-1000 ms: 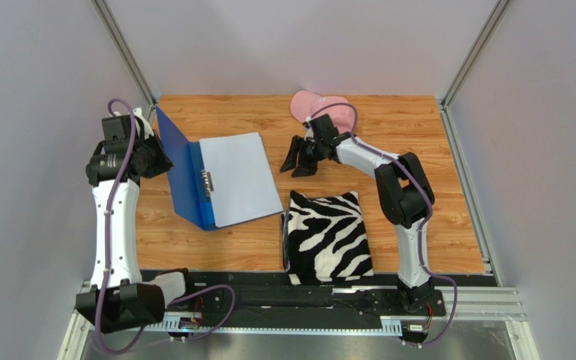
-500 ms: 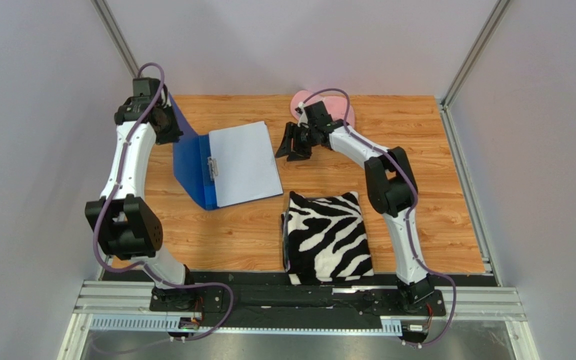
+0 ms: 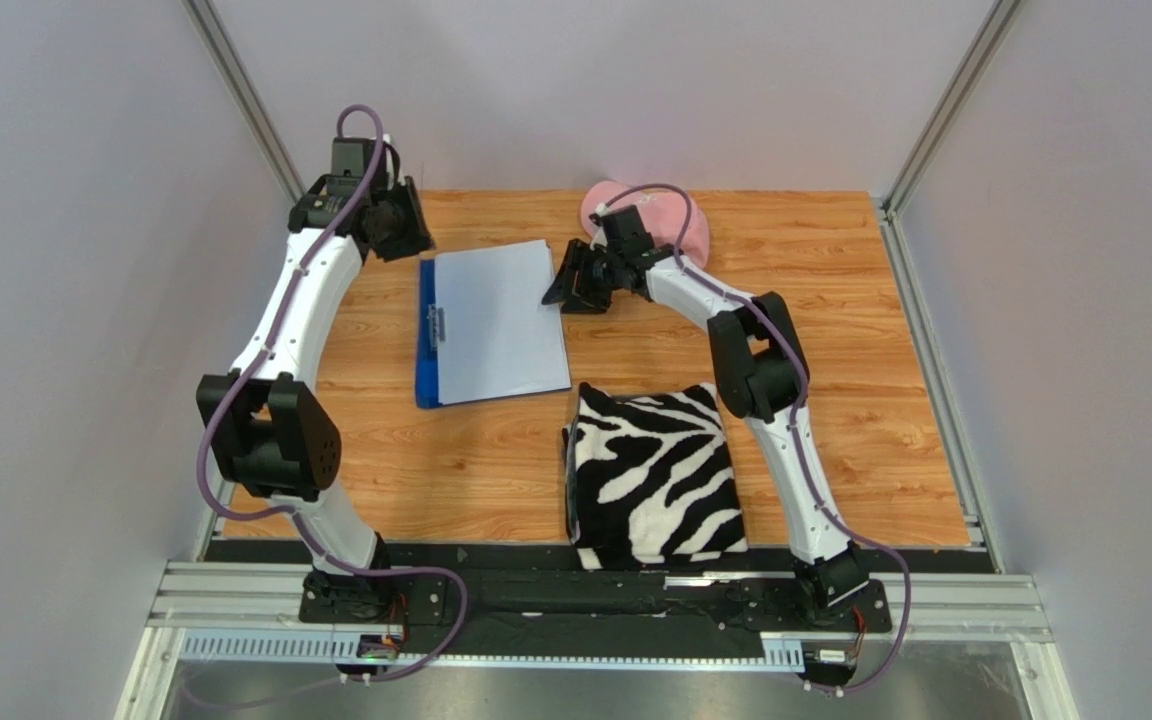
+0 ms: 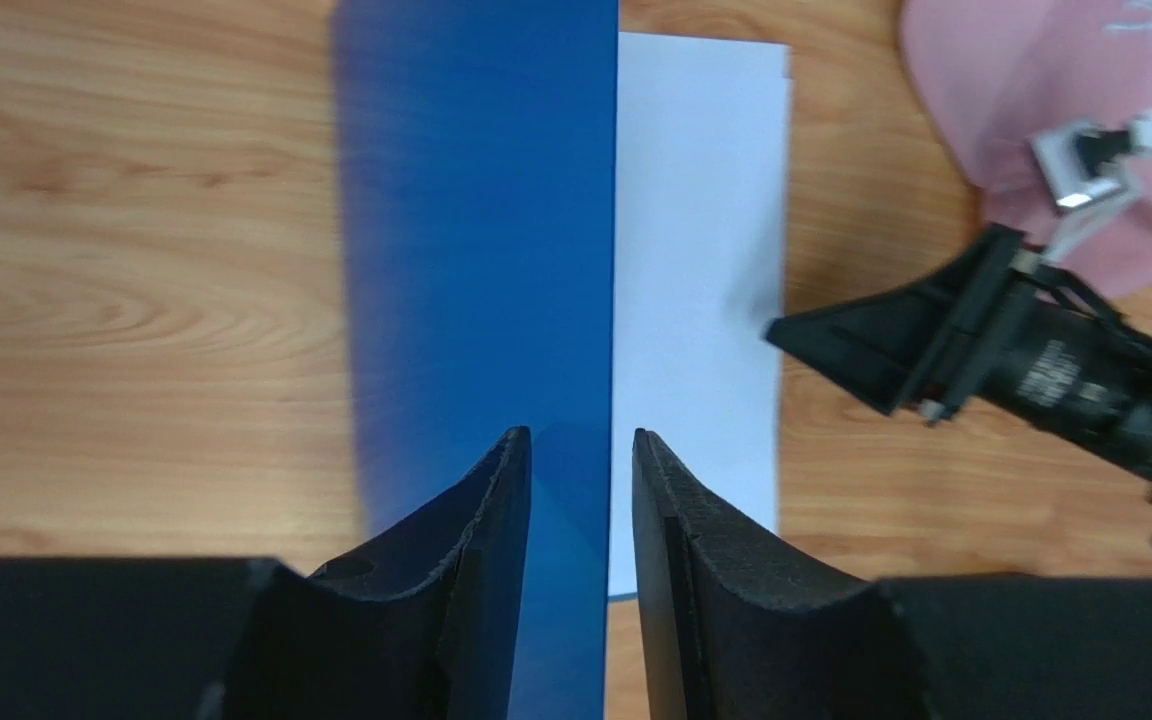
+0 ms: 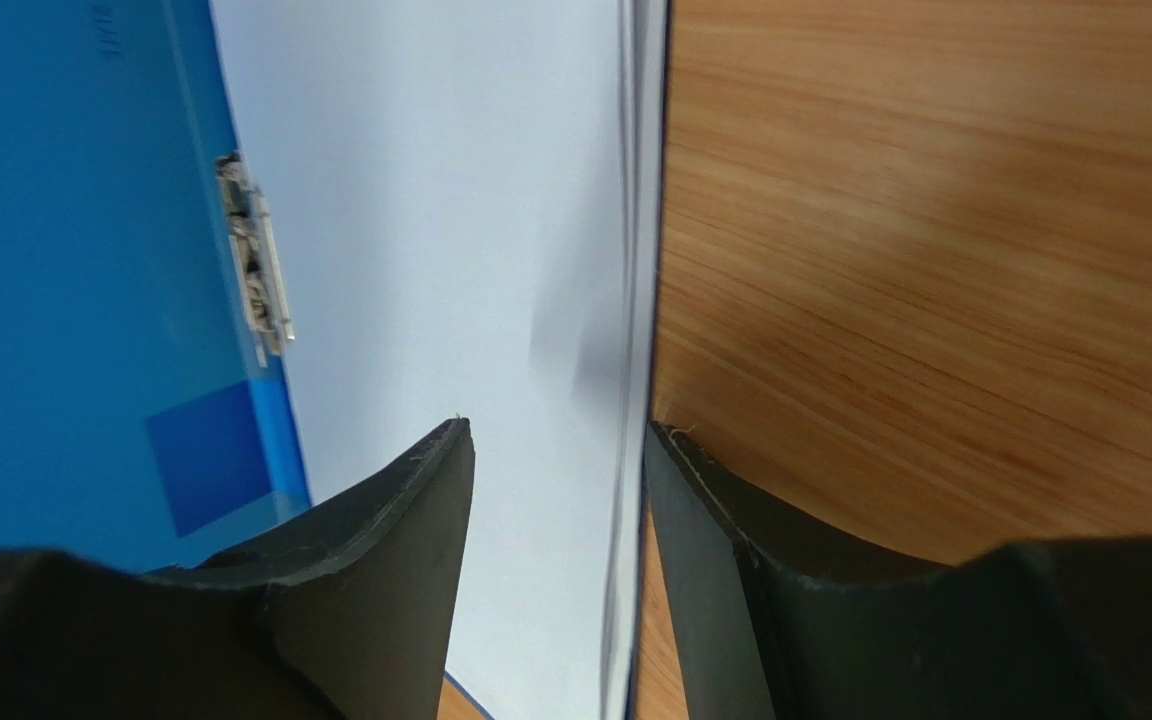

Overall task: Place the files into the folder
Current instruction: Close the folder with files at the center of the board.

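Note:
The blue folder [image 3: 425, 360] lies at the back of the table with the white files [image 3: 500, 323] stacked on its lower half. Its cover [image 4: 477, 225] stands nearly upright along the left edge, beside the sheets [image 4: 695, 225]. My left gripper [image 3: 405, 240] hovers over the folder's far left corner. Seen from the left wrist, the left gripper [image 4: 579, 443] is open, the cover's top edge passing loosely between its fingers. My right gripper [image 3: 557, 290] is open at the stack's right edge. In its own view the right gripper [image 5: 555, 435] straddles the paper edge [image 5: 447, 195]; the metal clip [image 5: 256, 270] shows.
A pink cap [image 3: 654, 218] sits behind the right gripper at the table's back edge. A zebra-striped folded cloth [image 3: 654, 473] lies near the front, just below the folder's right corner. Bare wood [image 3: 853, 330] stretches to the right.
My left arm swung farther back and to the right, bringing the cover from half raised to nearly upright, and its jaws opened. The right gripper slid farther back beside the stack's right edge.

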Robot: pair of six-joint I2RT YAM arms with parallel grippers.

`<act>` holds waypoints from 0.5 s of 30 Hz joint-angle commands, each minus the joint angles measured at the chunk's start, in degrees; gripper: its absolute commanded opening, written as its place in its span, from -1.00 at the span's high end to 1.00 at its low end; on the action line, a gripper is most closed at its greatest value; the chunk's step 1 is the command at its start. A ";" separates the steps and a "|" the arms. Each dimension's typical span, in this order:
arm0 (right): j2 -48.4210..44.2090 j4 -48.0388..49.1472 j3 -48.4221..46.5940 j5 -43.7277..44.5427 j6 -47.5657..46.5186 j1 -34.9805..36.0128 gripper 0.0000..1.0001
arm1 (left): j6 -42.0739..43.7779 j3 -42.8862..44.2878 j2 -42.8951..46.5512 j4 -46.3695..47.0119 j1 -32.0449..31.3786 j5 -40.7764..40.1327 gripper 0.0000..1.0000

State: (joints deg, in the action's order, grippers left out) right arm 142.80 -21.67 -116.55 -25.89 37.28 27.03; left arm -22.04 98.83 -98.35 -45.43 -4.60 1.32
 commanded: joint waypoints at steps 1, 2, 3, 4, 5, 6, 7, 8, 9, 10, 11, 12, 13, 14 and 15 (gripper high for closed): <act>3.10 4.88 2.47 -4.52 8.67 -0.13 -0.06 | -9.23 -3.80 -2.11 15.50 -3.66 12.09 0.21; 2.66 5.32 2.82 -4.52 9.65 -0.74 -0.06 | -10.73 -4.60 -2.98 17.55 -4.62 13.60 0.21; 2.31 5.93 3.34 -5.13 10.53 -1.27 -0.06 | -12.74 -5.30 -4.91 19.57 -5.15 14.58 0.19; 1.96 6.55 3.61 -5.74 11.93 -1.80 -0.05 | -13.37 -7.31 -5.88 24.38 -5.68 15.80 0.18; 1.17 6.38 4.05 -6.10 12.20 -2.85 -0.04 | -14.07 -8.29 -6.94 26.69 -6.73 16.25 0.16; 0.81 6.20 4.40 -6.10 12.47 -3.47 -0.03 | -16.08 -10.30 -9.12 28.97 -7.08 17.82 -0.03; 0.20 5.59 4.93 -6.19 12.21 -4.17 -0.01 | -16.88 -11.36 -10.36 34.13 -7.26 18.97 -0.08; -1.02 5.24 6.67 -5.76 12.03 -5.39 -0.02 | -17.50 -12.07 -11.51 36.27 -7.87 19.59 -0.13; -1.90 5.06 7.56 -5.32 11.68 -6.01 -0.01 | -17.68 -12.69 -13.87 38.64 -8.31 19.42 -0.16; -2.61 5.32 8.79 -5.05 11.50 -6.54 -0.01 | -17.51 -12.78 -15.02 39.53 -8.58 19.42 -0.17; -3.75 5.50 10.19 -4.44 10.72 -7.33 -0.01 | -17.42 -12.96 -15.99 40.85 -8.93 19.77 -0.18; -3.85 5.59 10.47 -4.26 10.45 -7.51 -0.01 | -17.59 -14.26 -17.22 44.17 -8.93 19.95 -0.18; -3.67 5.67 10.29 -4.17 10.19 -7.60 -0.01 | -17.68 -15.06 -17.75 45.07 -9.02 19.95 -0.18; -3.24 5.59 9.94 -5.13 10.18 -7.60 -0.01 | -17.68 -15.41 -18.37 47.43 -9.02 20.12 -0.20; -2.01 5.41 8.81 -5.66 10.44 -7.60 0.00 | -17.25 -15.42 -19.77 47.54 -9.02 20.30 -0.21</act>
State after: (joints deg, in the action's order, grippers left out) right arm 140.42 -14.26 -107.74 -33.28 48.42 20.67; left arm -37.85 83.90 -116.88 -9.52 -13.56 19.16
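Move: The open folder's middle lies about 9 cm right of the left hand, 4 cm ahead and some 22 cm below. The folder's blue cover stands nearly upright close by, its middle roughly 2 cm right, 3 cm ahead and 11 cm below that hand. From the right hand, the folder's middle is about 12 cm left, 3 cm back and 3 cm below, while the pink cap lies 17 cm right and 12 cm ahead. Left hand, opening, arcs 15 cm right over the folder and down as far; right hand withdraws rightward 4 cm. ##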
